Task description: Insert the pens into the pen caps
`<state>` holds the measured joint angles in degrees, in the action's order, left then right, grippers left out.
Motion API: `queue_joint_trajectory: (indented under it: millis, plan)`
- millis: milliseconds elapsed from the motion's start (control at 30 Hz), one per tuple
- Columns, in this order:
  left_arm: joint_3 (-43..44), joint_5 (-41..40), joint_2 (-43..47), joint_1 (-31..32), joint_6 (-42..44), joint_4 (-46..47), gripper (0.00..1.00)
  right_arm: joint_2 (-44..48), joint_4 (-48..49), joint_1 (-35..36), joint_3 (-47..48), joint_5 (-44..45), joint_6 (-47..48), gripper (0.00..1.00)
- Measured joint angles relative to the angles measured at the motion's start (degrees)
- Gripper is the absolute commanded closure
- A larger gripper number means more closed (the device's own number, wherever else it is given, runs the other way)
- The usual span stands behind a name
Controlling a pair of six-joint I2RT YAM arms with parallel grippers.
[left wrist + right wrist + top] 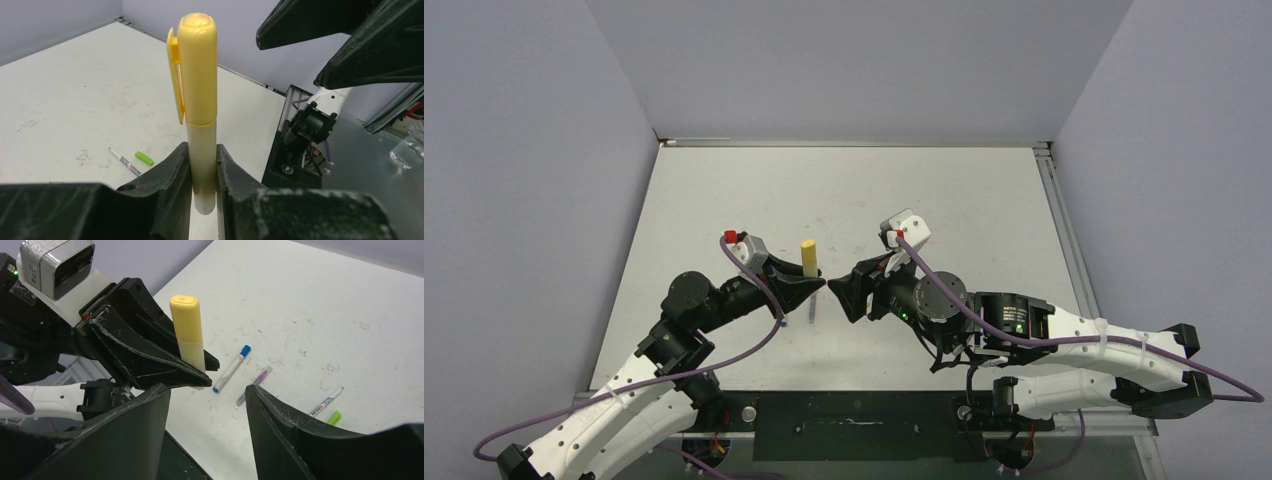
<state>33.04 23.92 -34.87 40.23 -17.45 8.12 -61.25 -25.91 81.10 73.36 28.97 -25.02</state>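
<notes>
My left gripper (pixel 202 152) is shut on the pale lower barrel of the thick yellow marker (pixel 201 145), which it holds upright. The yellow cap (pixel 197 70) sits on the marker's top end. My right gripper (pixel 206 389) stands open with nothing between its fingers, just right of the marker (pixel 189 330) and apart from it. In the top view the left gripper (pixel 814 284) and the right gripper (pixel 842 292) face each other at mid table. On the table lie a white pen with a blue cap (pixel 231 369), a thin purple pen (pixel 254 386), and a thin uncapped pen (pixel 326 401) beside a green cap (pixel 334 417).
The loose pens lie on the white table (pixel 944 200) under and just to the near side of both grippers. Grey walls close off the left, far and right sides. A black rail with the arm bases (pixel 854 425) runs along the near edge.
</notes>
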Motion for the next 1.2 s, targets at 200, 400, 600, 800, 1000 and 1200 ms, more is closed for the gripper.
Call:
queue_joint_trajectory:
  millis: [200,400,600,800,1000,1200]
  plan:
    - [0.0,5.4,0.6,0.0,-1.0,-1.0,1.00,0.0,-2.9,0.0,1.9,-2.5,1.9,0.42]
    - [0.0,9.6,1.9,-0.1,-2.5,-1.1,1.00,0.1,-4.3,0.0,3.3,-5.1,3.4,0.41]
    - [0.0,14.0,2.9,-0.1,-4.2,-1.1,1.00,0.1,-4.9,0.0,5.3,-8.2,5.4,0.39]
    - [0.0,18.5,4.2,-0.1,-6.4,-1.0,1.00,0.1,-5.0,0.0,6.1,-11.9,6.7,0.38]
    - [-1.2,22.3,6.4,-0.1,-9.6,0.6,1.00,0.1,-3.7,0.0,6.1,-16.4,7.2,0.38]
    - [-2.0,24.7,7.3,-0.1,-12.4,2.7,1.00,-1.2,-0.3,0.0,6.6,-20.7,7.6,0.38]
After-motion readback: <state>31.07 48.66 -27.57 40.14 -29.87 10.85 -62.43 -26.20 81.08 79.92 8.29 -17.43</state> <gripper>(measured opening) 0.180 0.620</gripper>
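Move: The capped yellow pen stands upright in the left fingers, its middle about 3 cm above that hand. From the open right hand it is some 4 cm ahead, 6 cm left and 2 cm lower. On the table, roughly 28 cm below the left hand, the purple pen lies 10 cm ahead and 2 cm left of it, the blue pen 11 cm ahead and 9 cm left. The green cap lies some 18 cm ahead, 9 cm right and 33 cm below the right hand. Back towards its base goes the left hand, about 10 cm, nearly level, turning some 25 degrees clockwise and keeping its pinch on the upright yellow pen's lower body. The empty right hand follows more slowly, back and up, edging left only late, and turns counter-clockwise to keep facing the pen, fingers still open and seemingly clear of it. ##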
